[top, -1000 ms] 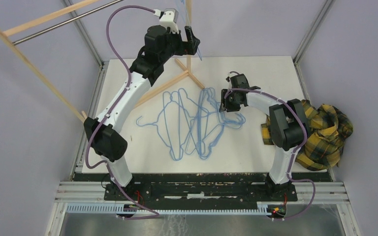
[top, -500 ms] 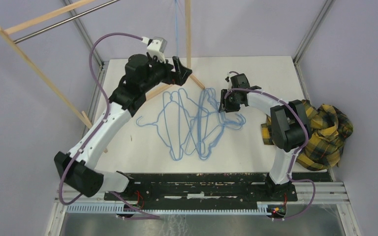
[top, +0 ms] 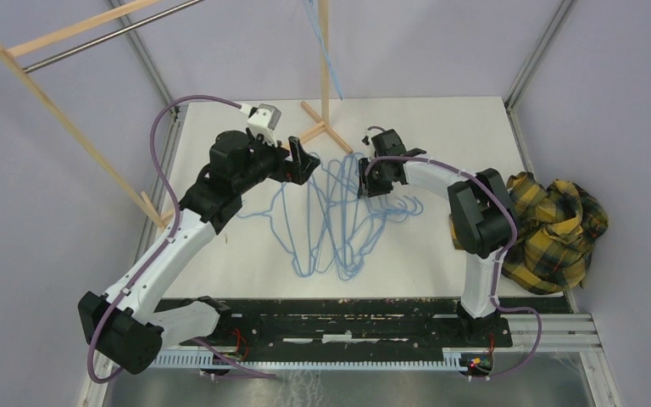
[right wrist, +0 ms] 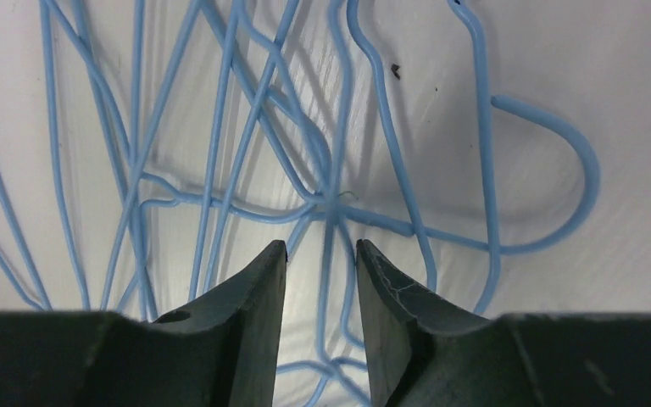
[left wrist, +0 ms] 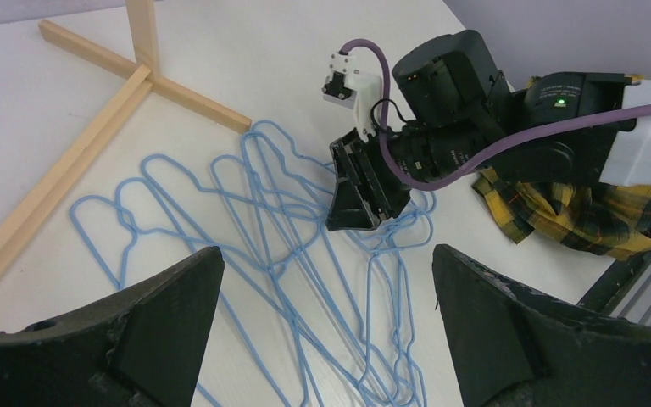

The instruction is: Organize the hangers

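Several light-blue wire hangers (top: 339, 216) lie tangled in a pile mid-table, also seen in the left wrist view (left wrist: 305, 246) and the right wrist view (right wrist: 332, 208). One more hanger (top: 326, 55) hangs by the rack's upright post. My left gripper (top: 301, 161) hovers over the pile's left part, its jaws wide open and empty (left wrist: 326, 254). My right gripper (top: 371, 180) is down on the pile's upper right. Its jaws (right wrist: 320, 248) stand narrow but open, with one wire strand running between the fingertips, untouched on both sides.
A wooden rack with a metal rod (top: 93, 38) stands at the back left; its cross-shaped foot (top: 322, 131) lies on the table just behind the pile (left wrist: 178, 89). A yellow plaid cloth (top: 551, 229) is bunched at the right edge.
My left arm came down from the rack post to high over the pile, leaving a hanger on the rack. My right gripper shifted slightly left and its jaws narrowed.
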`<action>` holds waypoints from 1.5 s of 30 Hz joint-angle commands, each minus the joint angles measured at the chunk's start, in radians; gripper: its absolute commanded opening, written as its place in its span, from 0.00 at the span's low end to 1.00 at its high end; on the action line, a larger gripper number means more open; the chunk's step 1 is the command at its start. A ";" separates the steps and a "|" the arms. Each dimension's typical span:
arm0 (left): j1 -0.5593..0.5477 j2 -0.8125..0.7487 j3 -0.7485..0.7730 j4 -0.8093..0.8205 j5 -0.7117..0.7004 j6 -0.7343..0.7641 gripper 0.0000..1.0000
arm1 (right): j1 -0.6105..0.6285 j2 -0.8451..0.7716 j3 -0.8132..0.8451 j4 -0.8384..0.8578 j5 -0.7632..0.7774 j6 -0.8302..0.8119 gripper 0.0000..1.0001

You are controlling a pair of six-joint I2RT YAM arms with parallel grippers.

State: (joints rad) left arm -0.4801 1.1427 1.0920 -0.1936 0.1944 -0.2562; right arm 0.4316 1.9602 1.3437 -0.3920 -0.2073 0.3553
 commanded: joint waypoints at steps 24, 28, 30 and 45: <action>-0.422 0.086 -0.227 0.073 -0.313 -0.007 0.97 | 0.007 -0.223 0.063 -0.114 0.048 0.025 0.18; -0.454 0.148 -0.268 0.150 -0.339 0.001 0.97 | 0.006 -0.236 0.058 -0.128 0.042 0.019 0.18; -0.467 0.191 -0.277 0.185 -0.354 0.004 0.97 | 0.006 -0.237 0.056 -0.132 0.032 0.018 0.18; -0.619 0.438 -0.251 0.349 -0.422 -0.064 0.95 | 0.007 -0.252 0.059 -0.132 -0.014 0.037 0.18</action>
State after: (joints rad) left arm -1.0851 1.5581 0.8230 0.0517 -0.1761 -0.2817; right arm 0.4393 1.7527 1.3743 -0.5392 -0.2005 0.3805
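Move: The left hand, empty and open high over the hangers, goes for the near end of the hanger under the right hand: about 15 cm back, 10 to its right and 28 below. A second hanger's near end lies 16 cm straight back; the rack's foot tip is 10 cm ahead and 9 right. The right hand has that hanger's wire between its half-open fingers, some 2 cm below; a cluster of hooks lies 11 cm to its right, 2 cm back. The right hand dips about 2 cm, closes from half open to nearly shut to pinch the hanger wire, then lifts roughly 10 cm from that low point and stays there, still nearly shut. Meanwhile the left hand, fingers staying wide open, drops some 23 cm while swinging right and back towards the same hanger's near end, rolling its left side up, tipping down and turning a little clockwise, and does not yet close on anything. ##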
